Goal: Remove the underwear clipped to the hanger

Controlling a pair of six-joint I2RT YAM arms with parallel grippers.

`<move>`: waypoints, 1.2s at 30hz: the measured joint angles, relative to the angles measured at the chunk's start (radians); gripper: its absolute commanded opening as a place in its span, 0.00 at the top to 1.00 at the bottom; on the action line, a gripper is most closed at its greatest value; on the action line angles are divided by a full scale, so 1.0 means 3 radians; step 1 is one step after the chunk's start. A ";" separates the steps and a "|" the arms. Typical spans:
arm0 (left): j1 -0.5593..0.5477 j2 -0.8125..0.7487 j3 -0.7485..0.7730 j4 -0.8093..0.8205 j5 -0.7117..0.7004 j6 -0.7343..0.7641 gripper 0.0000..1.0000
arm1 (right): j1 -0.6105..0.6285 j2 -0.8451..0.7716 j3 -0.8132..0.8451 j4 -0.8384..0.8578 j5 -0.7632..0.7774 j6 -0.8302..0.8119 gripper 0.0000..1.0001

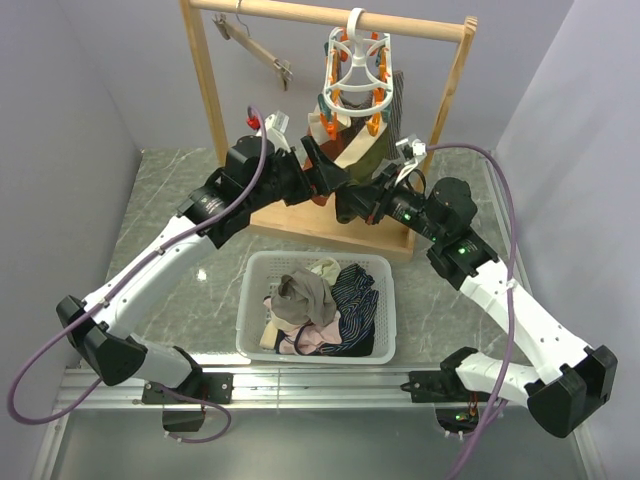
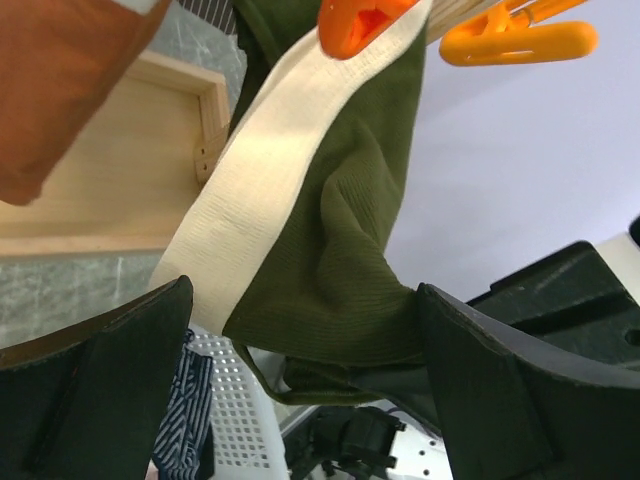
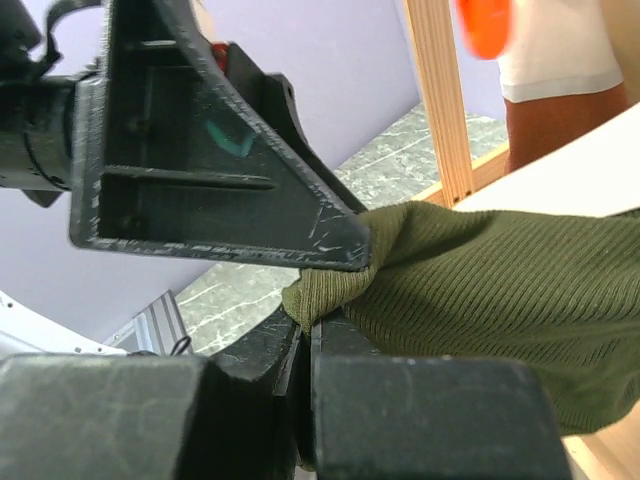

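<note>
The white hanger (image 1: 356, 62) hangs from a wooden rail, with underwear clipped under its orange pegs. One dark olive green pair (image 2: 340, 240) with a cream waistband (image 2: 262, 165) is held at the top by an orange peg (image 2: 362, 20). My right gripper (image 3: 335, 272) is shut on a lower corner of this olive pair (image 3: 500, 290), pulling it taut. My left gripper (image 2: 305, 385) is open, its fingers (image 2: 100, 390) on either side of the same cloth, touching nothing. A rust-orange pair (image 2: 60, 85) hangs beside it. In the top view both grippers meet just below the hanger (image 1: 338, 182).
A white basket (image 1: 252, 300) below the grippers holds several loose garments, among them a navy striped piece (image 1: 355, 290). The wooden rack's post (image 3: 440, 100) and base board (image 2: 100, 170) stand close behind. A bare wooden hanger (image 1: 255, 45) hangs at the rail's left.
</note>
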 measured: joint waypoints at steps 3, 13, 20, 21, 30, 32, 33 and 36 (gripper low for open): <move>0.0000 0.0006 -0.0001 -0.0011 -0.0057 -0.0118 0.01 | 0.0000 -0.0025 0.0000 0.0001 0.0001 -0.0003 1.00; 0.0151 -0.0496 -0.0421 0.0058 -0.0219 -0.0172 0.03 | 0.0006 -0.0137 0.0000 -0.0001 0.0197 0.0014 1.00; -0.0224 -0.0796 -0.0931 0.0456 0.0200 0.0552 0.01 | 0.0006 -0.0106 0.0034 -0.0083 0.0395 0.0155 1.00; -0.0310 -0.0785 -0.0931 0.0458 0.0252 0.0674 0.01 | 0.0006 -0.0078 0.0066 -0.0106 0.0406 0.0179 1.00; -0.0694 -0.0506 -0.0900 0.0450 -0.0161 0.1415 0.01 | 0.0006 0.0039 0.0268 -0.0248 0.0380 0.0395 1.00; -0.0746 -0.0389 -0.0847 0.0448 -0.0422 0.1554 0.01 | 0.0006 0.0038 0.0296 -0.0276 0.0356 0.0423 1.00; -0.0765 -0.0343 -0.0824 0.0450 -0.0533 0.1615 0.01 | 0.0006 0.0038 0.0313 -0.0295 0.0340 0.0443 1.00; -0.0820 -0.0215 -0.0760 0.0481 -0.0889 0.1813 0.01 | 0.0006 0.0042 0.0360 -0.0346 0.0301 0.0484 1.00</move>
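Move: The green underwear, its middle roughly 4 cm ahead of the open left hand, 5 cm right and level with it, hangs stretched to the right hand; an orange clip above it is some 7 cm ahead, 4 cm right and 9 cm up. The brown underwear is about 10 cm ahead, 1 cm left and 2 cm lower. The basket lies some 33 cm below, 12 cm back and 3 cm left. From the right hand, gripping one end, that clip is about 9 cm ahead, straight ahead, and 8 cm up. First about 4 cm left, then back some 9 cm with a swing to the right, the left hand clears the green underwear, then sinks about 5 cm while coming forward again on its near, lower side. It stays wide open, its left side rolling up and its fingers tipping up, roughly 25 degrees each. The right hand keeps its pinch on the cloth and rises 2 to 3 cm. ##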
